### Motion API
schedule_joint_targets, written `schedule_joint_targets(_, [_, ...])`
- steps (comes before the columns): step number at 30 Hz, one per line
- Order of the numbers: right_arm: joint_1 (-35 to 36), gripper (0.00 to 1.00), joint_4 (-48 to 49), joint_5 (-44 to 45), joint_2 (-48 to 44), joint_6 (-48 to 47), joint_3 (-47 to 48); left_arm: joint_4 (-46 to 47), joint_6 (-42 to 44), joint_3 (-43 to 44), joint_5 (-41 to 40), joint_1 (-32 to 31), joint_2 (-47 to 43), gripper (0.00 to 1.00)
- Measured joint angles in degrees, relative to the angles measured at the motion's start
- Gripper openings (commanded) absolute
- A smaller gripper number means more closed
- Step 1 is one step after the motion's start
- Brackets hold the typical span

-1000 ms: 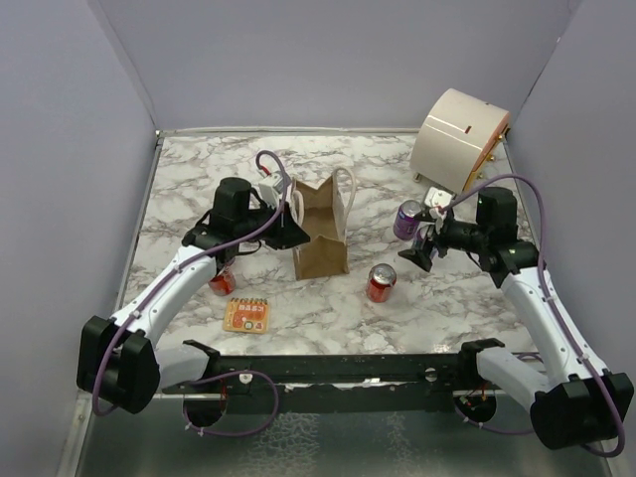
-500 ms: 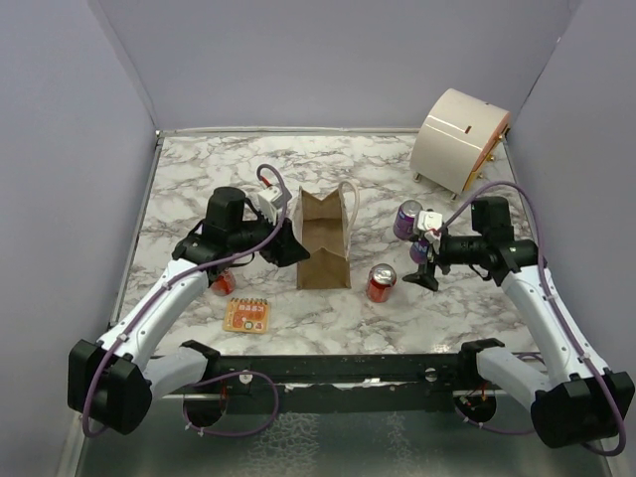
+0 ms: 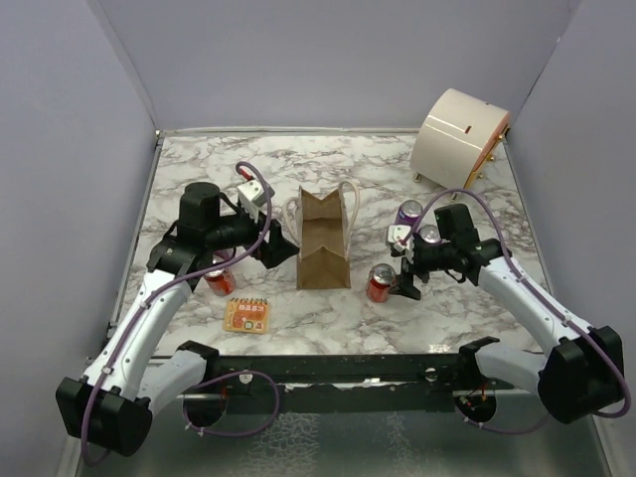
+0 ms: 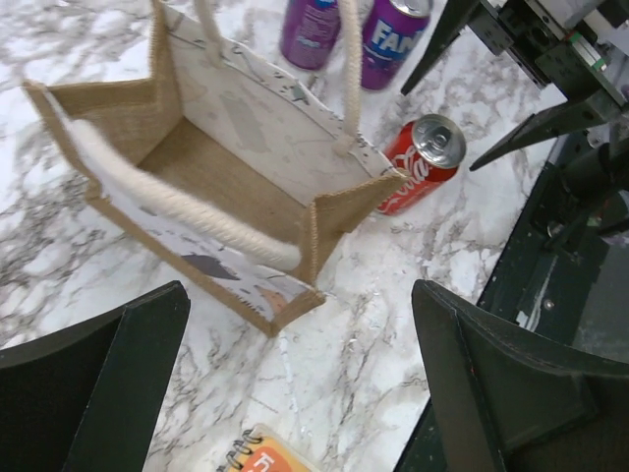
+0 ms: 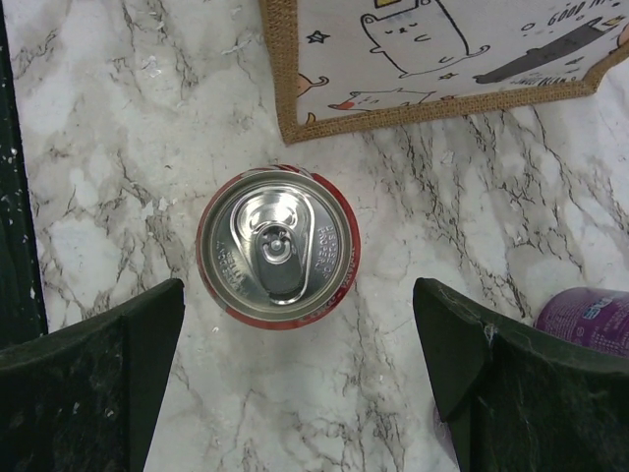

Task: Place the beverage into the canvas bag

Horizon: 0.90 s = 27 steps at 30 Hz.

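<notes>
The canvas bag (image 3: 323, 241) stands upright mid-table with its mouth open and its jute floor (image 4: 221, 167) bare. A red beverage can (image 3: 379, 283) stands just right of the bag. My right gripper (image 3: 401, 281) hovers over it, slanting down and open. In the right wrist view the can's top (image 5: 278, 246) lies just ahead of the wide-apart fingertips (image 5: 118, 374), untouched. My left gripper (image 3: 273, 248) is open beside the bag's left side and holds nothing. In its wrist view the bag (image 4: 236, 285) lies ahead of the spread fingers (image 4: 491, 383).
Two purple cans (image 3: 408, 214) (image 3: 429, 237) stand behind the right gripper. Another red can (image 3: 217, 280) and an orange spiral notebook (image 3: 246, 315) lie under the left arm. A large cream drum-shaped container (image 3: 459, 139) sits at the back right. Grey walls enclose the marble table (image 3: 328, 169).
The left gripper opened, let go of the bag's handle and drew back to the left. The right arm swung left and forward, coming over the red can.
</notes>
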Motion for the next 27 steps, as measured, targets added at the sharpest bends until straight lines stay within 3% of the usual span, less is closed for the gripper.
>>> schedule_joint_targets(10, [4.2, 0.88, 5.4, 0.8, 6.7, 2.0, -0.1, 0.0, 0.9, 0.0, -0.5, 4.9, -3.7, 0.99])
schedule_joint_targets(20, [4.6, 0.47, 6.6, 0.6, 6.4, 3.0, -0.1, 0.2, 1.3, -0.1, -3.3, 5.6, -3.7, 0.99])
schedule_joint_targets(27, [4.6, 0.25, 2.8, 0.4, 4.3, 3.9, 1.3, 1.5, 1.3, 0.0, -10.5, 7.3, -3.7, 0.99])
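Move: Some 3 cm to the right hand's left, 1 cm ahead and 5 cm lower stands the red can, under its open fingers. The canvas bag is about 18 cm left and 11 cm ahead of that hand, 3 cm lower; the nearer purple can some 12 cm ahead, 6 cm right, 5 cm lower. For the left hand the red can lies level ahead, about 26 cm right and 19 cm below. Sinking and sliding left about 2 cm each, the right hand brings its open fingers around the red can, closes them by a third to pinch its upper sides, then rises roughly 1.5 cm with the grip kept. The open, empty left hand draws away from the bag, some 5 cm left and 4 cm forward, swinging about 15 degrees counter-clockwise. ##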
